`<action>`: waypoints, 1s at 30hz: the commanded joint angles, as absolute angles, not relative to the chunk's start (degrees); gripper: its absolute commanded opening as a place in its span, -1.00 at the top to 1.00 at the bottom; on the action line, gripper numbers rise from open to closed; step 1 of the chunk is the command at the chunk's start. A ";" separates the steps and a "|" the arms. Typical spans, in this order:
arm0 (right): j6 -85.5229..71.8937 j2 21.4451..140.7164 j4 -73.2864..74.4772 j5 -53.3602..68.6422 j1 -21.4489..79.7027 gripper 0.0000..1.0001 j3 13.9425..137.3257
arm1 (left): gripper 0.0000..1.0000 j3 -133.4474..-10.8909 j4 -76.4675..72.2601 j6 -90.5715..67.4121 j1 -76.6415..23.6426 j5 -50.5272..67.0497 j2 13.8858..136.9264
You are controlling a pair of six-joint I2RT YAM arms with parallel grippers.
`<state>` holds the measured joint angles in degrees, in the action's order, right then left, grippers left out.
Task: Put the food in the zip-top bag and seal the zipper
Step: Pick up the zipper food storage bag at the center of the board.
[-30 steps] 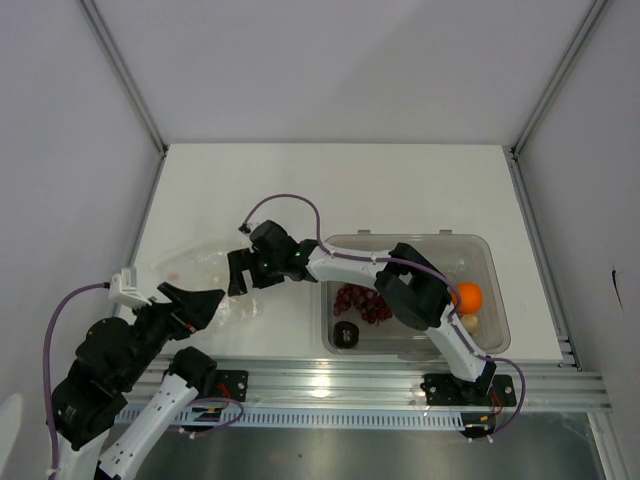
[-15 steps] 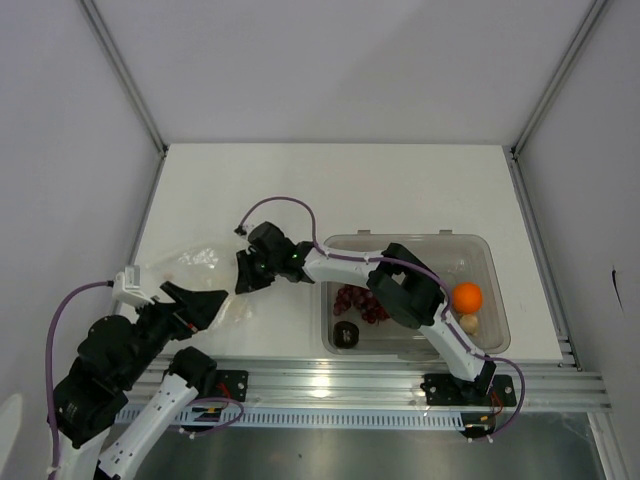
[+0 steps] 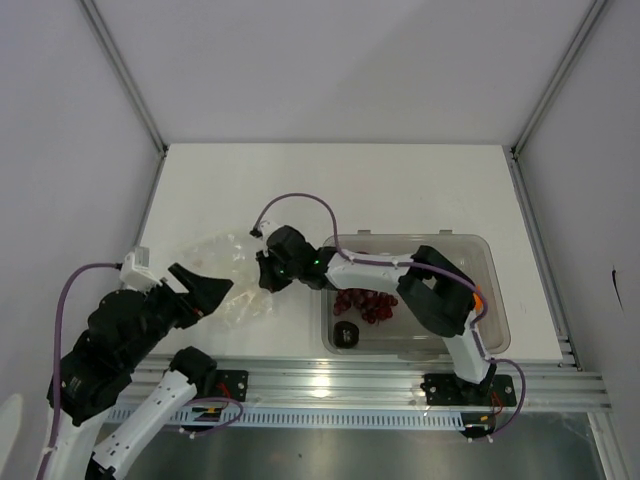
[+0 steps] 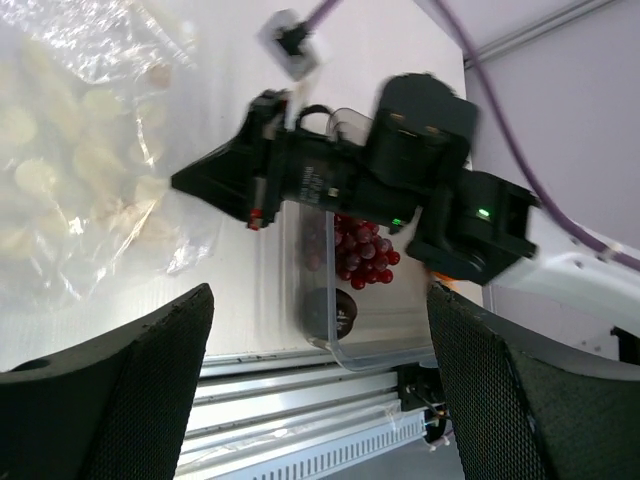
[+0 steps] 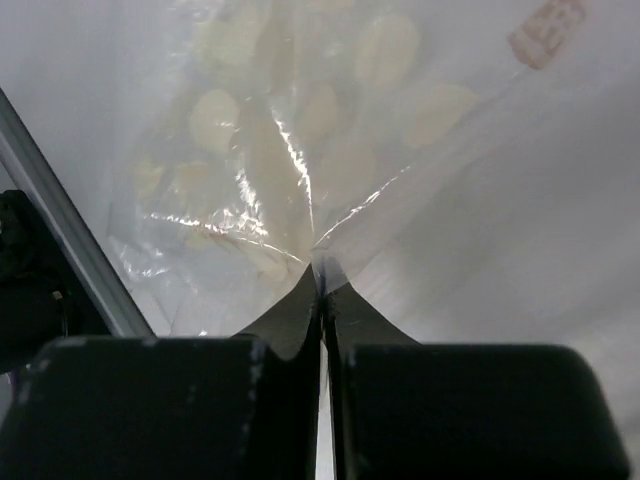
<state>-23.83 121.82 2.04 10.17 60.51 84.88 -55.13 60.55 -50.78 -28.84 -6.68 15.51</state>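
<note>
The zip-top bag (image 3: 228, 262) lies crumpled on the white table left of the clear tub (image 3: 497, 262); pale round patches show through its film (image 5: 300, 150). My right gripper (image 3: 262, 272) is shut, its tips (image 5: 322, 275) pinching the bag's near edge. My left gripper (image 3: 212, 296) hovers open just left of the bag, nothing between its jaws (image 4: 320, 400). In the tub lie the dark red grape bunch (image 3: 365, 303) and a blackish lump (image 3: 345, 333). Only a sliver of the orange ball (image 3: 479, 297) shows behind my right arm. I cannot make out the zipper.
The tub's near corner (image 4: 345, 355) sits close to the metal rail (image 3: 330, 378) at the table's front edge. A purple cable (image 3: 295, 200) loops above the right wrist. Grey walls stand on both sides.
My right gripper has shut on the bag's edge and drawn it to the right, toward the tub, bunching the film. The left gripper has shifted slightly and narrowed a little.
</note>
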 commanded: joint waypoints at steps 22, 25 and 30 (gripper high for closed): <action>2.01 71.65 -21.88 -23.55 67.76 1.00 42.02 | -0.70 -62.23 59.14 -65.55 -28.30 -1.93 30.93; 5.35 68.13 -21.89 -25.49 69.60 1.00 40.43 | -0.71 -62.84 60.90 -71.71 -28.04 -2.11 33.48; 9.66 63.73 -20.75 -27.68 72.33 1.00 39.11 | -0.71 -64.51 58.97 -77.77 -27.86 1.30 38.30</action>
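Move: The zipper bag's edge is already pinched in the right fingers, its middle some 9 cm left and 2 cm farther out. The tray's left wall is about 13 cm to the right, level with the hand; the grapes lie some 24 cm right and 3 cm back, all 1 to 2 cm lower. From the left hand the bag's middle is about 12 cm ahead, neither left nor right, and 24 cm below. Right hand, still pinching the bag, swings 17 cm right and 15 up towards the tray; the left follows. ##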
